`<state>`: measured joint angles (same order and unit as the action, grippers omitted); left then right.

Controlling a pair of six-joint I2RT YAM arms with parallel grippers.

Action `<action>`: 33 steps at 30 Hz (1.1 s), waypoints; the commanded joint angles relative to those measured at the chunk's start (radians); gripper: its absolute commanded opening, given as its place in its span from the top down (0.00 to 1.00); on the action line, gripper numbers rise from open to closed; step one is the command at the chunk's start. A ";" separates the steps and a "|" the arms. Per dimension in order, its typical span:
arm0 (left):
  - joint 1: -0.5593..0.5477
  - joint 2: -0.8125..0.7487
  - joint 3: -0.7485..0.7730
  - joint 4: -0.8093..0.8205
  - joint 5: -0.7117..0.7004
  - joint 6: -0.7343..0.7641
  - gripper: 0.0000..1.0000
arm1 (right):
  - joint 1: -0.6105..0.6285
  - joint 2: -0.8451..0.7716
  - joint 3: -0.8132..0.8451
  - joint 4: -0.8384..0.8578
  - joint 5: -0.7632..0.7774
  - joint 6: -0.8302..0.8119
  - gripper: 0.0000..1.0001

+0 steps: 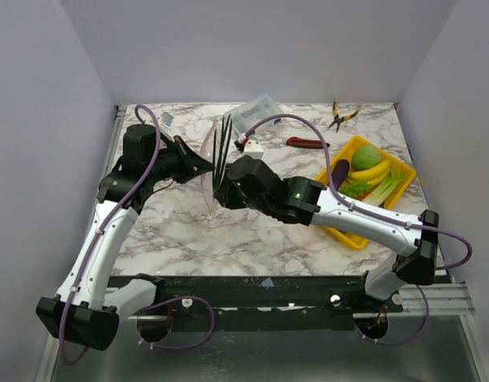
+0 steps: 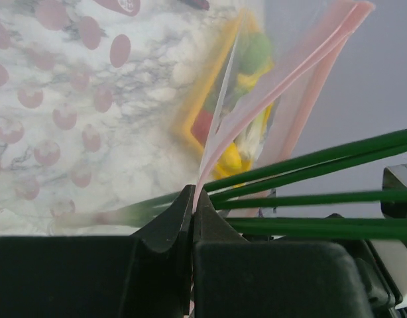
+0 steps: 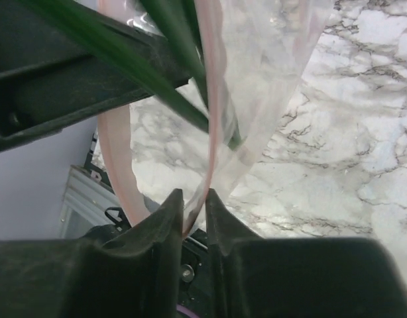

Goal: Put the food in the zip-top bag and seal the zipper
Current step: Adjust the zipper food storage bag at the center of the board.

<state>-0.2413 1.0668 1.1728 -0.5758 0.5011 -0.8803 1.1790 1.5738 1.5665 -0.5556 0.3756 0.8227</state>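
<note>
The zip-top bag [image 1: 211,171] hangs upright between my two grippers at mid-table. Long dark green food stalks [image 1: 221,147] stick out of its mouth. My left gripper [image 1: 198,165] is shut on the pink zipper [image 2: 276,79] at one end of the mouth. The stalks [image 2: 323,199] run just past its fingertips. My right gripper [image 3: 193,197] has its jaws narrowly apart, with the other end of the zipper [image 3: 215,119] passing between them. More food lies in the yellow tray [image 1: 348,237]: a green ball [image 1: 367,155], yellow pieces [image 1: 370,171], a purple eggplant [image 1: 340,169] and celery [image 1: 385,189].
A rigid clear box [image 1: 256,111] stands at the back, behind the bag. A red-handled tool [image 1: 308,143] and yellow-handled pliers [image 1: 340,115] lie at the back right. The right arm reaches across the table from the tray side.
</note>
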 commanded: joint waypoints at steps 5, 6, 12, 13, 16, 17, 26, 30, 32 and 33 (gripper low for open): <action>0.008 0.027 0.318 -0.397 -0.235 0.031 1.00 | -0.054 0.036 0.262 -0.187 -0.100 -0.044 1.00; 0.008 0.038 0.381 -0.450 -0.253 0.047 1.00 | -0.074 0.036 0.304 -0.200 -0.152 -0.074 1.00; 0.008 0.063 0.524 -0.586 -0.267 0.067 1.00 | -0.101 0.170 0.564 -0.337 -0.405 -0.154 1.00; 0.008 0.056 0.502 -0.574 -0.285 0.064 1.00 | -0.100 0.163 0.523 -0.302 -0.417 -0.147 1.00; 0.010 0.049 0.422 -0.528 -0.348 0.063 1.00 | -0.104 0.140 0.372 -0.172 -0.405 -0.131 1.00; 0.013 0.063 0.421 -0.526 -0.340 0.076 1.00 | -0.104 0.140 0.361 -0.152 -0.406 -0.119 1.00; 0.013 0.058 0.589 -0.666 -0.393 0.119 1.00 | -0.104 0.123 0.344 -0.043 -0.558 -0.005 1.00; 0.013 0.046 0.563 -0.662 -0.405 0.153 1.00 | -0.104 0.059 0.185 0.118 -0.554 0.061 1.00; 0.013 0.064 0.538 -0.659 -0.419 0.178 1.00 | -0.105 0.031 0.089 0.201 -0.527 0.094 1.00; 0.013 0.071 0.517 -0.641 -0.415 0.200 1.00 | -0.105 0.019 0.039 0.248 -0.516 0.107 1.00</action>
<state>-0.2329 1.1130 1.7290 -1.2217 0.1268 -0.7525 1.0721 1.6413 1.7500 -0.4957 -0.1295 0.8490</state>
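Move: The bag's facing rim already runs between my right hand's half-open pads. From my left hand, which still pinches the other rim, that spot is about 5 cm back, 2 cm right and 3 cm lower. The green onions stand in the bag's mouth, their middle some 5 cm ahead of my right hand, level sideways and 4 cm higher. From the same hand the plastic case lies roughly 20 cm ahead, 9 cm right and 25 cm below. I shut my right fingers on the facing rim, then jerk the bag up with both hands, about 13 cm on the right and 9 cm on the left, drop partway back and lift a little again. Meanwhile both hands carry it left and slightly back, my left by some 7 cm and farther than my right, each turning roughly 15 to 20 degrees counter-clockwise. ##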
